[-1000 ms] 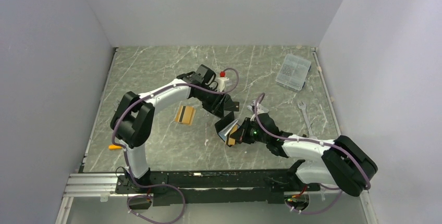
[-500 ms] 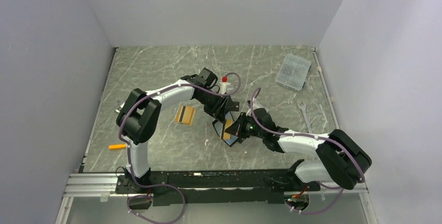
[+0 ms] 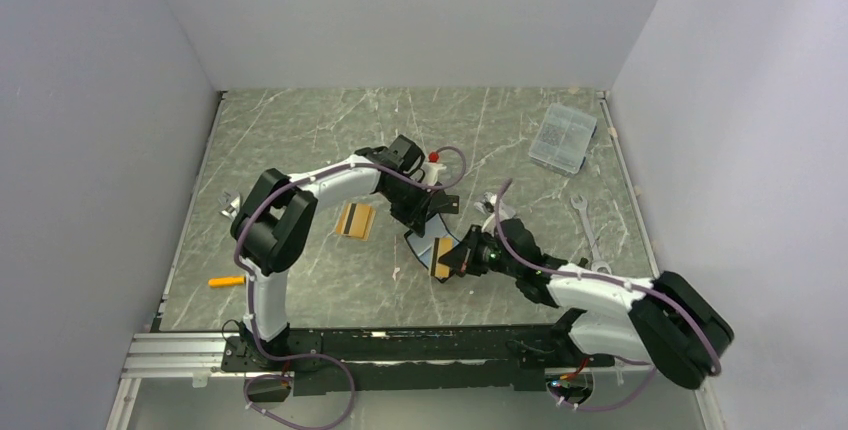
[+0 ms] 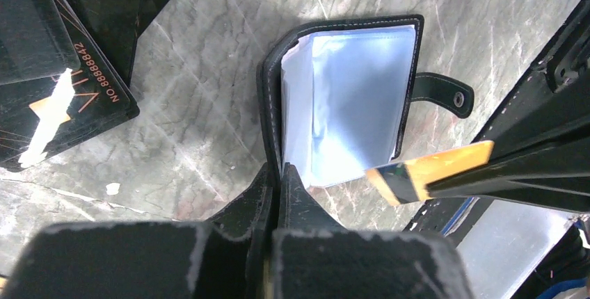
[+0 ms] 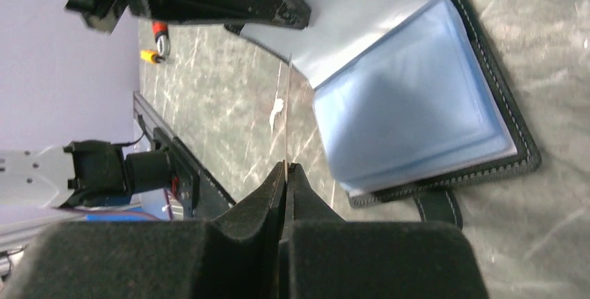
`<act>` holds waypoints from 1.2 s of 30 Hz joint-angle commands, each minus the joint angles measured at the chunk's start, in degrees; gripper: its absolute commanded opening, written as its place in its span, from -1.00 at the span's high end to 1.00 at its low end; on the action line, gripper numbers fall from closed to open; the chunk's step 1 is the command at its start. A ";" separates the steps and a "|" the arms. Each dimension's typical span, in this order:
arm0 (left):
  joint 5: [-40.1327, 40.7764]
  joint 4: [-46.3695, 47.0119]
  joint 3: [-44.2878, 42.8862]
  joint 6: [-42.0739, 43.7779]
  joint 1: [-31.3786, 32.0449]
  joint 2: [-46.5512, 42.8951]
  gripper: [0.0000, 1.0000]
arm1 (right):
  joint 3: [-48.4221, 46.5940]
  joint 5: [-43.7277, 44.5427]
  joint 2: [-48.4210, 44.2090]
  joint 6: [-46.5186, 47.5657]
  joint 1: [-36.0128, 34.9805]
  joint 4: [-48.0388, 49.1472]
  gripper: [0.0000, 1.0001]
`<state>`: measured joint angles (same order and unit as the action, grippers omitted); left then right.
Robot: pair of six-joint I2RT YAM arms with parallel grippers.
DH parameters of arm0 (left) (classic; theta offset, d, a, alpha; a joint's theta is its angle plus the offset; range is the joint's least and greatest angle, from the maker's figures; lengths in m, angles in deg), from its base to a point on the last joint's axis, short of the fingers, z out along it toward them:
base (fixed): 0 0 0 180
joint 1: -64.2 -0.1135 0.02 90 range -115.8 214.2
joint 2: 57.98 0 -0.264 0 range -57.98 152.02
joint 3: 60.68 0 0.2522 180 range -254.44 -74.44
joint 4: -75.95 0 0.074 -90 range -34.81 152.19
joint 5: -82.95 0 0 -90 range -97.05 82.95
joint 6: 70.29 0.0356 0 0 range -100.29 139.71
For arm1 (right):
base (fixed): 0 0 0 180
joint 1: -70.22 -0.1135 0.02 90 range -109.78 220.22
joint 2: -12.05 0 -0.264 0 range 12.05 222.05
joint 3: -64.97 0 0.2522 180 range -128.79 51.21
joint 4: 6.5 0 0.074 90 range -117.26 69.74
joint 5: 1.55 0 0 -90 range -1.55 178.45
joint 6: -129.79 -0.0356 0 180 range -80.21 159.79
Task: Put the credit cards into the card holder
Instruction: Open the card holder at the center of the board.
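The card holder lies open on the marble, light blue lining up, snap tab to its right. My left gripper is shut on the edge of its left cover. My right gripper is shut on an orange-gold credit card, which shows edge-on in the right wrist view, just beside the holder's open pockets. In the top view that card hovers at the holder's near corner. A second orange-gold card lies flat to the left. Black cards lie behind the holder.
A clear plastic box sits at the back right, with a wrench in front of it. A white bottle with a red cap stands behind my left wrist. A small orange piece and a metal clip lie at the left.
My left gripper has closed on the card holder's cover. My right gripper has shifted slightly with the orange-gold card, staying by the holder's near corner.
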<state>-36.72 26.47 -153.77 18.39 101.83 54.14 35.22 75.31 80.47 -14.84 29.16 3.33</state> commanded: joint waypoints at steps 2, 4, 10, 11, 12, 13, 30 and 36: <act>1.63 -0.86 -0.12 0.62 1.11 -2.74 1.00 | 5.39 -1.40 -10.54 -0.48 0.19 -4.01 1.00; 2.04 -0.90 0.33 0.58 1.22 -2.89 1.00 | 7.25 -2.08 -13.92 -0.22 0.27 -6.88 1.00; 3.28 -0.58 0.71 -0.37 1.39 -3.36 1.00 | 9.90 -4.27 -18.14 0.47 0.31 -12.00 1.00; 3.44 -0.65 0.71 -0.47 1.44 -3.31 1.00 | 10.00 -4.40 -18.30 0.55 0.32 -12.49 1.00; 3.43 -0.77 0.67 -0.44 1.51 -3.21 1.00 | 10.01 -4.43 -18.11 0.69 0.33 -12.98 1.00; 3.31 -0.75 0.60 -0.51 1.56 -3.12 1.00 | 10.15 -4.57 -17.88 0.87 0.32 -13.18 1.00; 2.95 -0.58 0.49 -0.04 2.22 -3.11 1.00 | 10.93 -5.01 -12.84 0.60 0.31 -8.04 1.00; 2.97 -0.51 0.58 0.18 2.29 -3.40 1.00 | 10.22 -4.78 -12.03 0.77 0.23 -6.77 1.00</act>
<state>-34.10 26.29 -153.40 18.46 103.49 53.48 45.80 70.04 68.19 -14.65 29.31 -5.65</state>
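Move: The open card holder's middle lies about 2 cm ahead and 2 cm to the left of my right hand, some 5 cm lower; its closing strap is roughly 3 cm back and 3 cm to the hand's right, also 5 cm below. The black cards lie about 11 cm straight ahead of that hand. From my left hand, on the far-left cover, the holder's middle is about 4 cm back, 4 cm right and 2 cm below. I draw the striped card, still gripped in my right hand, back off the open pages and past the holder's near-right edge by about 6 cm, also going some 4 cm to the right. After a slight lift the hand sinks about 4 cm, slowing beside the strap with the fingers tipping a little further down. My left fingers stay shut on the far-left cover and hold it in place. ##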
